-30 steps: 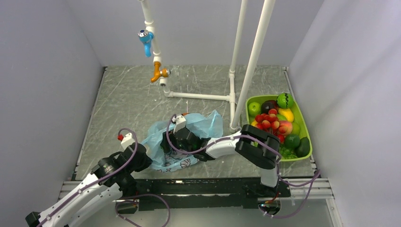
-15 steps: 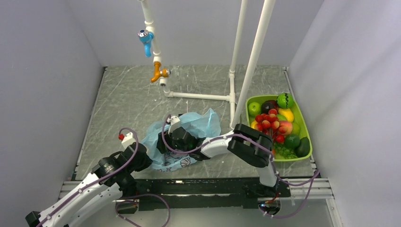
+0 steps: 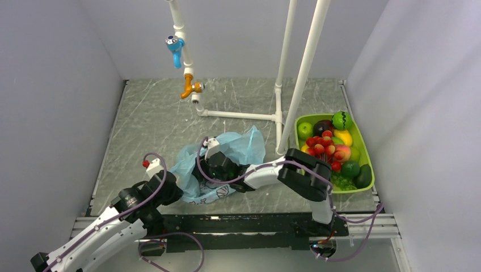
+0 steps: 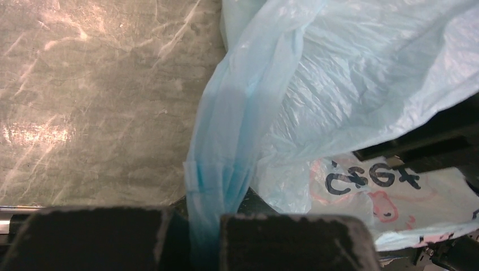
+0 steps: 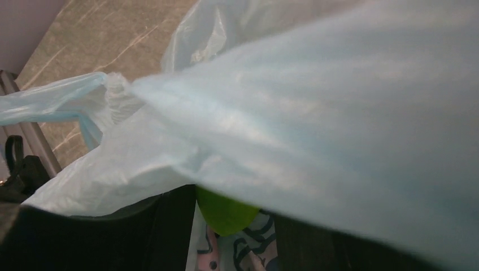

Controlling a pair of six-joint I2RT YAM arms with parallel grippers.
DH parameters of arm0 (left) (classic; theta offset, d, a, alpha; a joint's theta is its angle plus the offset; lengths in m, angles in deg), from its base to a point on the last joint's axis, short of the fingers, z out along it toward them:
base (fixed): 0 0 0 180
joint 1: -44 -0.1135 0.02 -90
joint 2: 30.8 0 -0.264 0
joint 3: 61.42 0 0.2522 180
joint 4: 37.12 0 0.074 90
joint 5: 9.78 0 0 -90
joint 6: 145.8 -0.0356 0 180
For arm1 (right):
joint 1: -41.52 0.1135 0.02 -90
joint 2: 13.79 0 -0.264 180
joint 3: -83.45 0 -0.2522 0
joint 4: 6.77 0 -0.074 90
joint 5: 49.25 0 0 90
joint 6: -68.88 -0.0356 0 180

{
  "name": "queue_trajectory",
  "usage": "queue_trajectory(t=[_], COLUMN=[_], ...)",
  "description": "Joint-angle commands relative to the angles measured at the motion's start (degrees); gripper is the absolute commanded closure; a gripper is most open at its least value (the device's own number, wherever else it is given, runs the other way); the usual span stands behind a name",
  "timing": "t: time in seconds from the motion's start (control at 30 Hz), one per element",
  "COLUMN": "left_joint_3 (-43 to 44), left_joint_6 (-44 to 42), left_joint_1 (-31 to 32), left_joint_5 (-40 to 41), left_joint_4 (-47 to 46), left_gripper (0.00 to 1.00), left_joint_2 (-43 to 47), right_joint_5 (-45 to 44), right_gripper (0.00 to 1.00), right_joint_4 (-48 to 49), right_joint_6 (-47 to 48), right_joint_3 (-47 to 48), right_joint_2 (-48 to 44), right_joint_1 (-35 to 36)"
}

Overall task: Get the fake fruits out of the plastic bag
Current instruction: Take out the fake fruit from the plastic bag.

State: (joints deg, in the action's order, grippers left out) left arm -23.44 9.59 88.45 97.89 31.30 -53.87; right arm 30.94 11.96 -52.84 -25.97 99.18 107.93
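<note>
The light-blue plastic bag (image 3: 241, 148) lies crumpled at the table's near middle. My left gripper (image 3: 172, 190) is at its left edge; in the left wrist view it (image 4: 204, 240) is shut on a bunched strip of the bag (image 4: 226, 130). My right gripper (image 3: 211, 165) reaches in from the right, its fingers hidden under the film. In the right wrist view it (image 5: 234, 226) has a green fruit (image 5: 226, 217) between its jaws, touching the left finger (image 5: 169, 237). The bag film (image 5: 316, 124) covers the fruit's top. The bag's pink-and-dark print (image 4: 367, 186) faces me.
A green tray (image 3: 370, 170) full of fake fruits (image 3: 329, 144) stands at the right edge. A white pipe frame (image 3: 303, 79) rises just left of it, its base rail (image 3: 238, 115) behind the bag. A blue tap (image 3: 174, 46) and an orange tap (image 3: 189, 88) hang at the back.
My right arm moved slightly left in the bag, then eased back a little to the right. The bag's top shifted with it. The left arm has held still.
</note>
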Motion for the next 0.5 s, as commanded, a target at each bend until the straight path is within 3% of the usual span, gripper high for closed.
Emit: queue_trajectory(t=[0.0,0.47], left_joint_3=[1.43,5.30], left_joint_6=[0.05,-0.85], left_joint_1=[0.21,0.20], left_joint_5=[0.34,4.93], left_joint_4=[-0.45,1.07], left_gripper=[1.00,1.00], left_joint_2=[0.51,0.36], right_joint_5=[-2.62,3.91], right_gripper=[0.72,0.94], right_joint_4=[-2.25,-12.49], right_joint_6=[0.95,-0.32], right_joint_3=[-1.80,-15.81], right_joint_2=[-8.14,-26.32], right_joint_1=[-0.34,-0.32])
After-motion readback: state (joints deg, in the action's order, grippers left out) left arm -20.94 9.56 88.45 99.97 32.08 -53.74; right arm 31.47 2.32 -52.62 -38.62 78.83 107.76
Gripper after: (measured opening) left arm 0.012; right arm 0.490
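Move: In the right hand's fingers a green fruit is already pinched, down inside the plastic bag, whose middle lies about 8 cm to the hand's right and 2 cm ahead. The green basket is some 52 cm to the right and 7 cm ahead, near hand height. The white pipe's foot stands on the way, about 32 cm right, 7 cm ahead and 4 cm lower. From the left hand the basket lies roughly 60 cm right and 16 cm ahead. Drawing the green fruit out of the depth of the bag, the right hand swings about 7 cm to its right and climbs some 4 cm, the rise coming early and levelling off, then eases back 3 cm as well. Its fingers keep their pinch and the wrist hardly turns. The left hand still grips the bag's twisted handle and lifts it a centimetre or two near the end. ##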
